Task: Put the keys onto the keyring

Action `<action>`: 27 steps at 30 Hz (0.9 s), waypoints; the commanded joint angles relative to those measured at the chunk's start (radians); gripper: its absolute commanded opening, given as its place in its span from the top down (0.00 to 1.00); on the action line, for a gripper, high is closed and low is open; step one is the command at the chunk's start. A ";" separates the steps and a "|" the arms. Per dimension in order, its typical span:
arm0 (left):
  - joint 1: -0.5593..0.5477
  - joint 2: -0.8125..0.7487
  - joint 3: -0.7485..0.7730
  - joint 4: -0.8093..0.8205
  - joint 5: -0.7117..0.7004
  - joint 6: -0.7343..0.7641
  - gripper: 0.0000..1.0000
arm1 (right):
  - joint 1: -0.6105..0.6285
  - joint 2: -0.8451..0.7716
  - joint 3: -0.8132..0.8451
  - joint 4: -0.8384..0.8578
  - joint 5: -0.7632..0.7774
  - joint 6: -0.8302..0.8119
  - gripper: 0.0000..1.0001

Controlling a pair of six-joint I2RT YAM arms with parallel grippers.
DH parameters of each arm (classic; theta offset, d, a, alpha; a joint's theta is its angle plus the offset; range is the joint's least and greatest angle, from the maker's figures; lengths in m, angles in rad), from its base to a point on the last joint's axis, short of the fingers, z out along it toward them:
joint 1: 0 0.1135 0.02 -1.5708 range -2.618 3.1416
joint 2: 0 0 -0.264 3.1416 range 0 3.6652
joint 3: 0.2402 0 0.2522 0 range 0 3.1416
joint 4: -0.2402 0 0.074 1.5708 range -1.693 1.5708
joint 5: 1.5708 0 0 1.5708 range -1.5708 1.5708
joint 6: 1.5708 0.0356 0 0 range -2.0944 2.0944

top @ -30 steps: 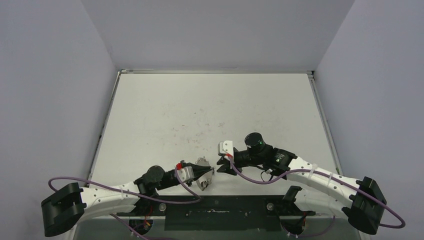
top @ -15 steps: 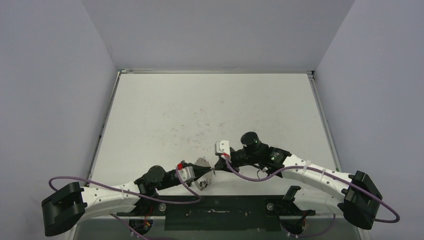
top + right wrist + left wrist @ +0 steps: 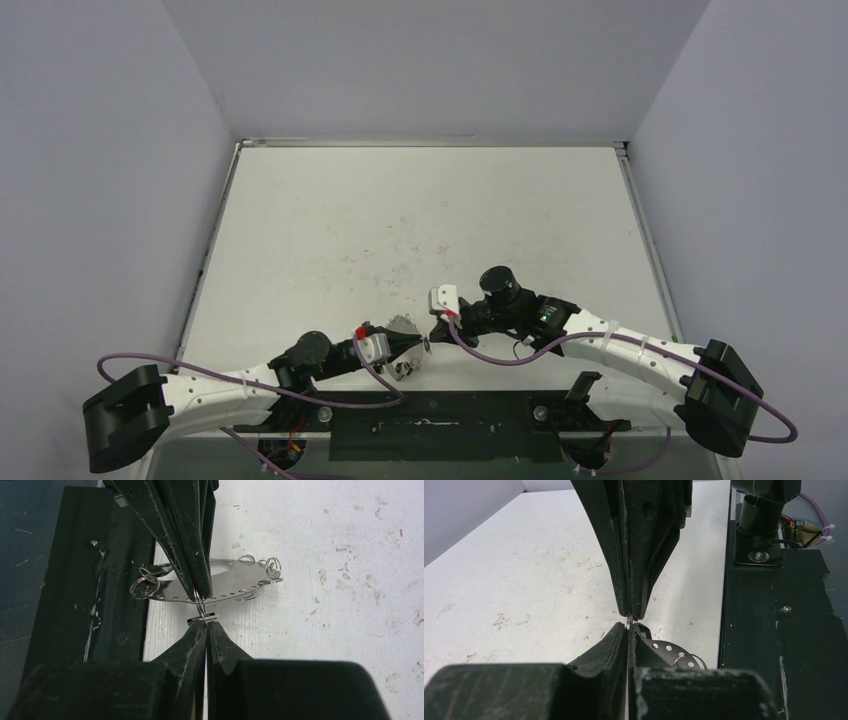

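Note:
My left gripper (image 3: 629, 628) is shut on a tiny silver ring at the rim of the keyring (image 3: 225, 582). The keyring is a thin silvery oval with holes along its edge and several tiny rings, held well above the table. My right gripper (image 3: 205, 624) meets it tip to tip. It is shut on a tiny flat silver piece, the key (image 3: 202, 617), seen edge-on right under that ring. In the top view both grippers, left (image 3: 420, 346) and right (image 3: 432, 332), touch near the table's front edge. The keyring (image 3: 405, 323) shows beside them.
The black base plate (image 3: 430, 425) runs along the near edge, directly beside the grippers (image 3: 774, 605). Purple cables loop from both arms. The scuffed white table (image 3: 420, 220) stretches away behind, walled on three sides.
My right gripper has shut and moved slightly left, up against the left gripper's tips. The left arm and the keyring have stayed put.

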 commanded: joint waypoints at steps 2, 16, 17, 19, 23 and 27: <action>-0.002 -0.023 0.006 0.060 -0.002 -0.004 1.00 | 0.005 0.025 -0.020 0.034 0.035 -0.027 1.00; -0.002 -0.025 0.006 0.062 -0.004 -0.010 1.00 | 0.017 0.065 -0.051 0.165 0.053 0.017 0.97; -0.002 -0.025 0.005 0.060 -0.004 -0.010 1.00 | 0.016 0.049 -0.057 0.165 0.060 0.017 0.94; -0.002 -0.028 0.006 0.057 -0.004 -0.011 1.00 | 0.016 0.012 -0.070 0.166 0.073 0.019 0.84; -0.002 -0.028 0.006 0.055 -0.003 -0.010 1.00 | 0.015 -0.079 -0.101 0.190 0.081 0.029 0.69; -0.002 -0.023 0.009 0.057 -0.002 -0.009 1.00 | 0.015 -0.119 -0.127 0.247 0.059 0.048 0.65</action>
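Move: The right fingers are shut at the small loop pinched in the left fingertips; the loop's middle lies about 1 cm to their left, level fore and aft and about 1 cm above. The metal plate with loops has its middle some 6 cm left, 1 cm back and 5 cm below. From the left hand the loop lies about 1 cm right and 1 cm below, neither ahead nor back. Right hand sinks about 2 cm beside the left-held loop, then opens, backing right and rising about 1.5 cm. ##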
